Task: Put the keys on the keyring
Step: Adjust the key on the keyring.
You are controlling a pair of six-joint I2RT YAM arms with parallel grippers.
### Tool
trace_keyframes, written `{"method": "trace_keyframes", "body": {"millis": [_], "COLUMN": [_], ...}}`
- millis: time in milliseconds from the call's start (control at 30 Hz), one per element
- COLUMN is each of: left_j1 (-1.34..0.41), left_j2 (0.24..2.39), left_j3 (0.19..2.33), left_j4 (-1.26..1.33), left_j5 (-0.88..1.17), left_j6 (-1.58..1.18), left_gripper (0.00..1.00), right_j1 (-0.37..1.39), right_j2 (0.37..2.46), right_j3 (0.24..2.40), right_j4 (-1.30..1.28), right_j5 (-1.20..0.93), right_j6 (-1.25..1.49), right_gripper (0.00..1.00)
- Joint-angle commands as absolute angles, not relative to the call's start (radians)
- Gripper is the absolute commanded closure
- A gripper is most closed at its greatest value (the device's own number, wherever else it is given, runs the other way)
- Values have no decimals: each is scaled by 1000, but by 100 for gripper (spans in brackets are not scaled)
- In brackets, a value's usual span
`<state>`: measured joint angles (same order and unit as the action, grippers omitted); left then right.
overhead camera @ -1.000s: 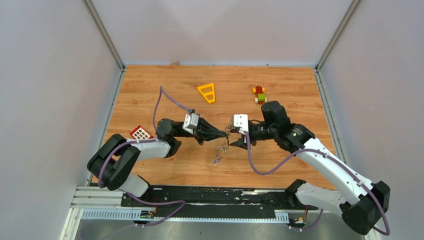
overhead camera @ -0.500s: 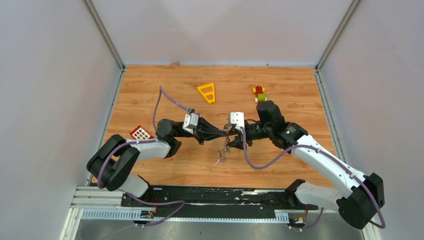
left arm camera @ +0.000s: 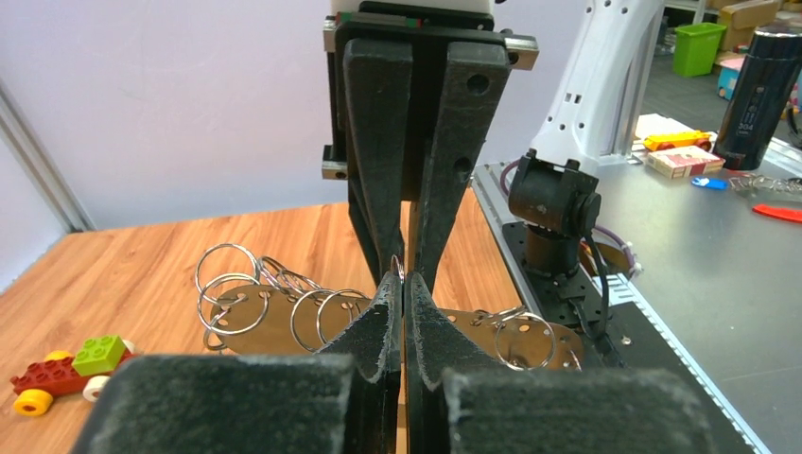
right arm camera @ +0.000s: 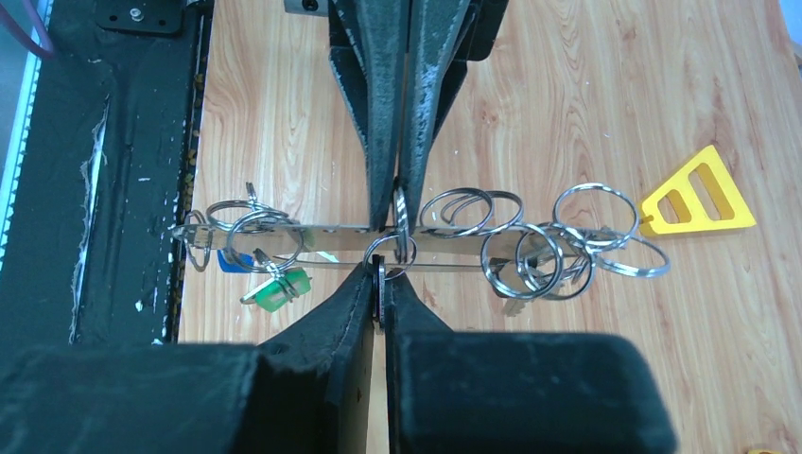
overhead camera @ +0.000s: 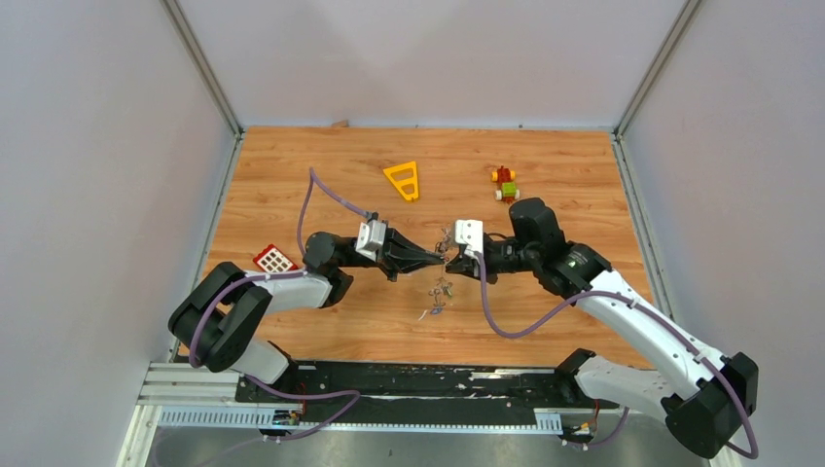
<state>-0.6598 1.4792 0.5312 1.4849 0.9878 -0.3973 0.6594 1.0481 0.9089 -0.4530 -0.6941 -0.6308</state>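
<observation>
Both grippers meet tip to tip above the middle of the table. My left gripper is shut on the keyring, a long silver loop seen edge-on. Several split rings hang along it. Keys dangle from it, one with a green tag and one with a blue tag; in the top view they form a small bunch. My right gripper is shut on a thin black key tag joined to a small ring on the loop.
A yellow plastic triangle frame lies further back. A red-green-yellow toy block figure sits at the back right. A red-and-white grid piece lies by the left arm. The black base rail runs along the near edge.
My right gripper has closed its jaws and drawn slightly back to the right. The hanging keys have swung a little. The left gripper has stayed shut in place.
</observation>
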Motion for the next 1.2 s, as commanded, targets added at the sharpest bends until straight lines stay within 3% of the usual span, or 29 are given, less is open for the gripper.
{"method": "trace_keyframes", "body": {"millis": [0, 400, 667, 1000, 1167], "left_j1": [-665, -664, -659, -518, -448], "left_j2": [1472, 1509, 1518, 1512, 1482], "left_j3": [537, 539, 534, 514, 476], "left_j4": [1608, 1608, 1609, 1591, 1587], "left_j5": [981, 1008, 1036, 1010, 1000], "left_j6": [-369, -351, -333, -304, -288], "left_gripper": [100, 100, 100, 47, 32], "right_j1": [656, 657, 657, 659, 683], "right_j2": [1017, 1026, 1050, 1154, 1211], "right_j3": [962, 1033, 1082, 1172, 1172], "right_j4": [-532, -596, -657, -850, -851], "right_j5": [-671, -679, -573, -255, -191], "right_j6": [-689, -705, -736, -840, -833], "right_gripper": [95, 97, 98, 99, 100]}}
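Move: The metal keyring plate hangs fore-and-aft between the two hands, each already pinching a ring on it; its middle is about 1 cm to the left hand's right and 3 cm below, and from the right hand about 1 cm left and 3 cm below. From the right hand, the green key tag hangs some 5 cm back and 6 cm down, the blue tag 8 cm back, 2 cm left and 5 cm down. Both hands first keep their pinch while the right lifts about 2 cm and the left sinks a little; then the left fingers open wide, let go of their ring and swing forward and left, some 6 cm clear of the plate. Still shut on its own ring, the right hand turns to carry the hanging keyring right and forward, about 5 cm each way, and down about 4 cm, its fingers tipping downward some 25 degrees. ##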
